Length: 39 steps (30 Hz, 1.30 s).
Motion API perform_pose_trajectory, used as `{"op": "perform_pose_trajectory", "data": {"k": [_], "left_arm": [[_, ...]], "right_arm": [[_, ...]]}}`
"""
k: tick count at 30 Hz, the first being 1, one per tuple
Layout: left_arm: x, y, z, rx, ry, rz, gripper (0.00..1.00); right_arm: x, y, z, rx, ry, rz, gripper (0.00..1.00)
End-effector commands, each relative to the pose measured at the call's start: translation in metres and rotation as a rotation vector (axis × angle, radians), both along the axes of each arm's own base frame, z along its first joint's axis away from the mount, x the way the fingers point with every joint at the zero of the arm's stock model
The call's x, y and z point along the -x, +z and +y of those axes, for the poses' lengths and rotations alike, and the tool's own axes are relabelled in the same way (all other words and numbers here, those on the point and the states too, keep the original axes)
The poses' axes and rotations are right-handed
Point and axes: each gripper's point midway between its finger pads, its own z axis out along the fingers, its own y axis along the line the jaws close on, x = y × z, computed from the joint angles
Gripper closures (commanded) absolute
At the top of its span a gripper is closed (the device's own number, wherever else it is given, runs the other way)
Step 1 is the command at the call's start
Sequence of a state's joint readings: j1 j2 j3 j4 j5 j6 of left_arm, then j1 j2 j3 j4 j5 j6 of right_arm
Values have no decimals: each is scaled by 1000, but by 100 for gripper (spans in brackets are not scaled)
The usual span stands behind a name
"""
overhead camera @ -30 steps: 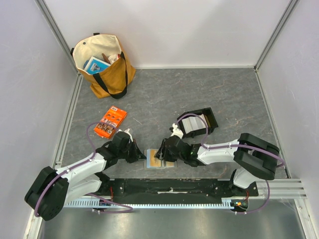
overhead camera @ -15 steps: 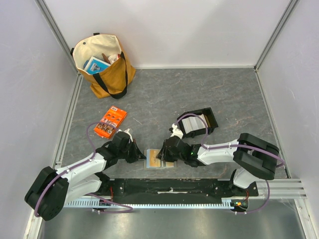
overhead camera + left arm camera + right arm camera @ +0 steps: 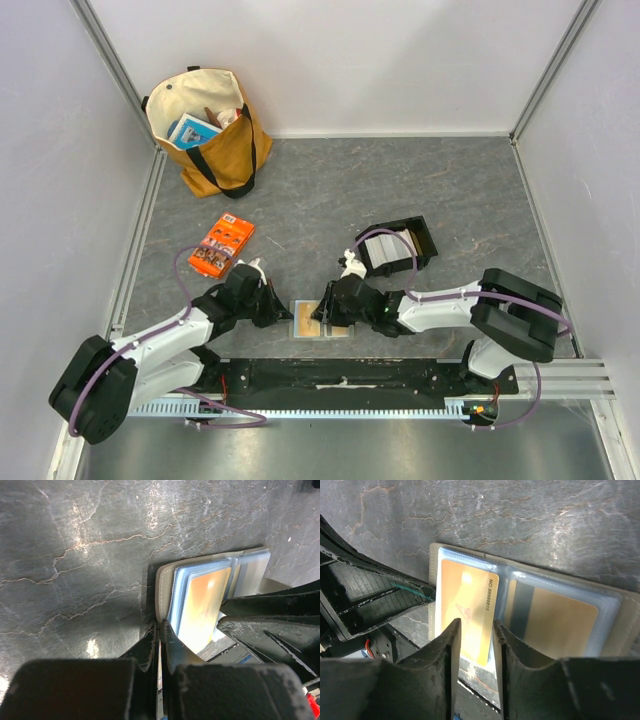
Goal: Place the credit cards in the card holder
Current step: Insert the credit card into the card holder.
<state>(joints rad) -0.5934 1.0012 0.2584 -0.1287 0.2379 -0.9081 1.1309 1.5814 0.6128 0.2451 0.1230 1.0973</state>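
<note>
The card holder (image 3: 306, 322) lies open on the grey table near the front edge, between my two grippers. My left gripper (image 3: 160, 626) is shut on the edge of its olive-grey left cover (image 3: 163, 587). Clear sleeves show inside. A tan credit card (image 3: 466, 607) sits fully in the left sleeve. Another tan card (image 3: 555, 620) fills the right sleeve. My right gripper (image 3: 474, 630) stands open, its fingertips (image 3: 453, 630) over the left card's right side, clamping nothing. More pale credit cards (image 3: 393, 243) lie in the black tray (image 3: 426, 243).
An orange printed packet (image 3: 221, 246) lies left of centre. A tan tote bag (image 3: 205, 130) with items in it stands at the back left. The metal rail (image 3: 400, 378) and the arm bases run along the near edge, close in front of the holder.
My right gripper's jaws have narrowed a little over the card. The left arm and the card holder have not visibly moved.
</note>
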Motion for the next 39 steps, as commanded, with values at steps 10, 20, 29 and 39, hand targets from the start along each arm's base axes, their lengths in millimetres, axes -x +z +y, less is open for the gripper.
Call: {"op": "perform_pose_trajectory", "data": {"k": [10,20,29,39], "left_arm": [[-8,33,-9,100,7,-99,98],[-7,40,-11,133,20,-104,98],[-10,41,-11,119,18,-106,98],[-10,39,-11,108,10,-105,98]], "right_arm": [[-19,52,-18,223,-4,-234,50],[-27,73,-16,366,-89,-347,41],[-99,128,-104,424,-239,-431,31],[-155,105,-180,545,-258,-332,24]]}}
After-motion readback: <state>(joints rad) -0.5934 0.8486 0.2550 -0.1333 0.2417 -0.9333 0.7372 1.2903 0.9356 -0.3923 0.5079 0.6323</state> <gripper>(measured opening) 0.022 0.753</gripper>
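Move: The black box of credit cards, the right hand's next goal, stands about 18 cm ahead of that hand and 16 cm to its right, at roughly the same height. The open card holder lies right under the right fingertips, some 2 cm below, with the tan striped card in its pocket about 4 cm to their right and the orange card 3 cm to their left. From the left hand the box is about 17 cm ahead and 22 cm to the right. The card holder's left edge stays pinched in the shut left fingers, which raise it about 3 cm. The empty right hand rises clear of the holder, then swings right and forward, still climbing, towards the black box, ending some 17 cm right, 15 cm forward and 12 cm up. On the way its fingers open wide and turn clockwise from pointing leftward to pointing forward and down. ##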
